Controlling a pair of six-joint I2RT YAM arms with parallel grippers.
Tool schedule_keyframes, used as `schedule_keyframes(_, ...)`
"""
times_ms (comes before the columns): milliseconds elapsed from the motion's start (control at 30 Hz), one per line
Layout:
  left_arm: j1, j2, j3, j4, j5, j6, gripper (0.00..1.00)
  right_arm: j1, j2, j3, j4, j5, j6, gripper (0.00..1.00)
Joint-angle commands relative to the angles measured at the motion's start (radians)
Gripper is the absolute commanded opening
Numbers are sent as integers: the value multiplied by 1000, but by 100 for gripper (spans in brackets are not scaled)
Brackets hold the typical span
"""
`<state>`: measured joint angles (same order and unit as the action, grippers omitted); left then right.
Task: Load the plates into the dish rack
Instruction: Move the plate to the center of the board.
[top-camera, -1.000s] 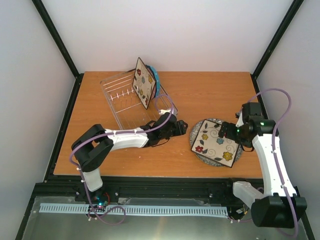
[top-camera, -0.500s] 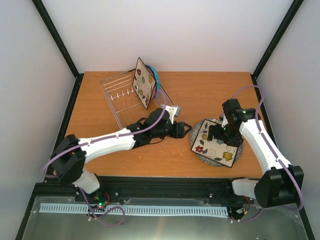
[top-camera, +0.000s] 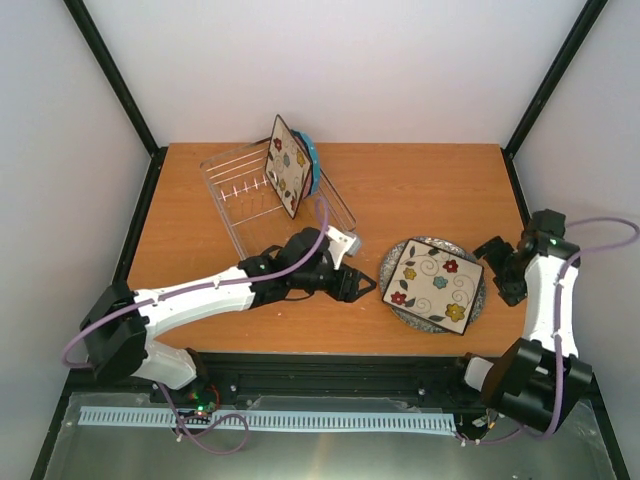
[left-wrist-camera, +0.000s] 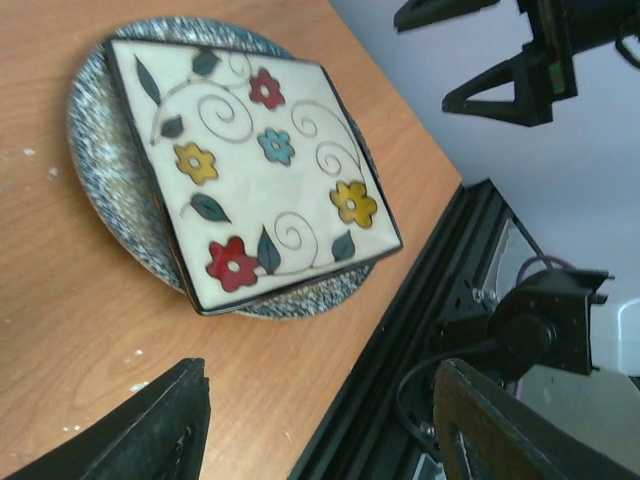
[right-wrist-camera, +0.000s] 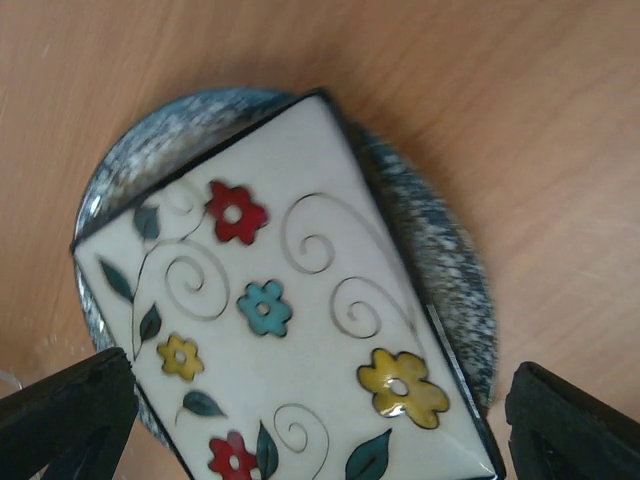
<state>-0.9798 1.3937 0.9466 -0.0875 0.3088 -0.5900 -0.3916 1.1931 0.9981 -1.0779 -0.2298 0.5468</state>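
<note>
A square cream plate (top-camera: 432, 284) with coloured flowers lies flat on the round grey speckled plate (top-camera: 398, 308) at the front right of the table. Another square flowered plate (top-camera: 286, 166) stands upright in the wire dish rack (top-camera: 238, 200), and the blue plate (top-camera: 314, 160) stands just behind it. My left gripper (top-camera: 362, 284) is open and empty, just left of the stacked plates (left-wrist-camera: 260, 170), with its fingers (left-wrist-camera: 150, 430) well above the wood. My right gripper (top-camera: 500, 268) is open and empty at the stack's right side, and the flat square plate (right-wrist-camera: 290, 330) fills its view over the grey plate (right-wrist-camera: 440, 250).
The black frame rail (top-camera: 330, 365) runs along the table's near edge, close to the stacked plates. My right gripper (left-wrist-camera: 500, 60) shows at the top right of the left wrist view. The rack's left half (top-camera: 232, 185) holds bare tines.
My right gripper has pulled back from over the stacked plates to their right side. My left gripper has risen and moved toward the table's near edge.
</note>
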Motion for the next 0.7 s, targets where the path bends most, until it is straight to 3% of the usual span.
schedule_keyframes(0, -35, 66, 78, -81, 57, 88, 62, -107, -81, -73, 12, 24, 256, 100)
schedule_keyframes(233, -40, 93, 100, -109, 40, 137, 62, -148, -156, -254, 139, -22, 581, 100)
schedule_keyframes(367, -41, 128, 86, -77, 98, 156, 61, -150, -127, -259, 168, -49, 529, 100)
schedule_keyframes(500, -53, 196, 83, -41, 126, 179, 59, -164, -18, -309, 258, -204, 461, 100)
schedule_keyframes(667, -56, 230, 96, -33, 95, 193, 59, -164, -4, -293, 210, -129, 408, 100)
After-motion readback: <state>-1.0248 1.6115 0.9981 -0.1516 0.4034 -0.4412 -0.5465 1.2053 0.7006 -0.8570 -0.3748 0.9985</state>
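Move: The square plate, lying on the speckled plate, has its middle about 10 cm left of the right hand, some 2 cm farther out and 12 cm below. The speckled plate shares nearly the same centre, a centimetre or so lower. From the left hand, the square plate is roughly 19 cm right, 7 cm ahead and 18 cm down. The dish rack stands about 27 cm ahead of the left hand, 20 cm left and 16 cm below. Swing the open right gripper back and down about 7 cm beside the plates' right rim, easing forward again late; turn it some 30 degrees clockwise and tip its fingers in towards the plates. Meanwhile lower the left gripper about as far, slightly back and right, left of the plates, keeping its fingers apart. ##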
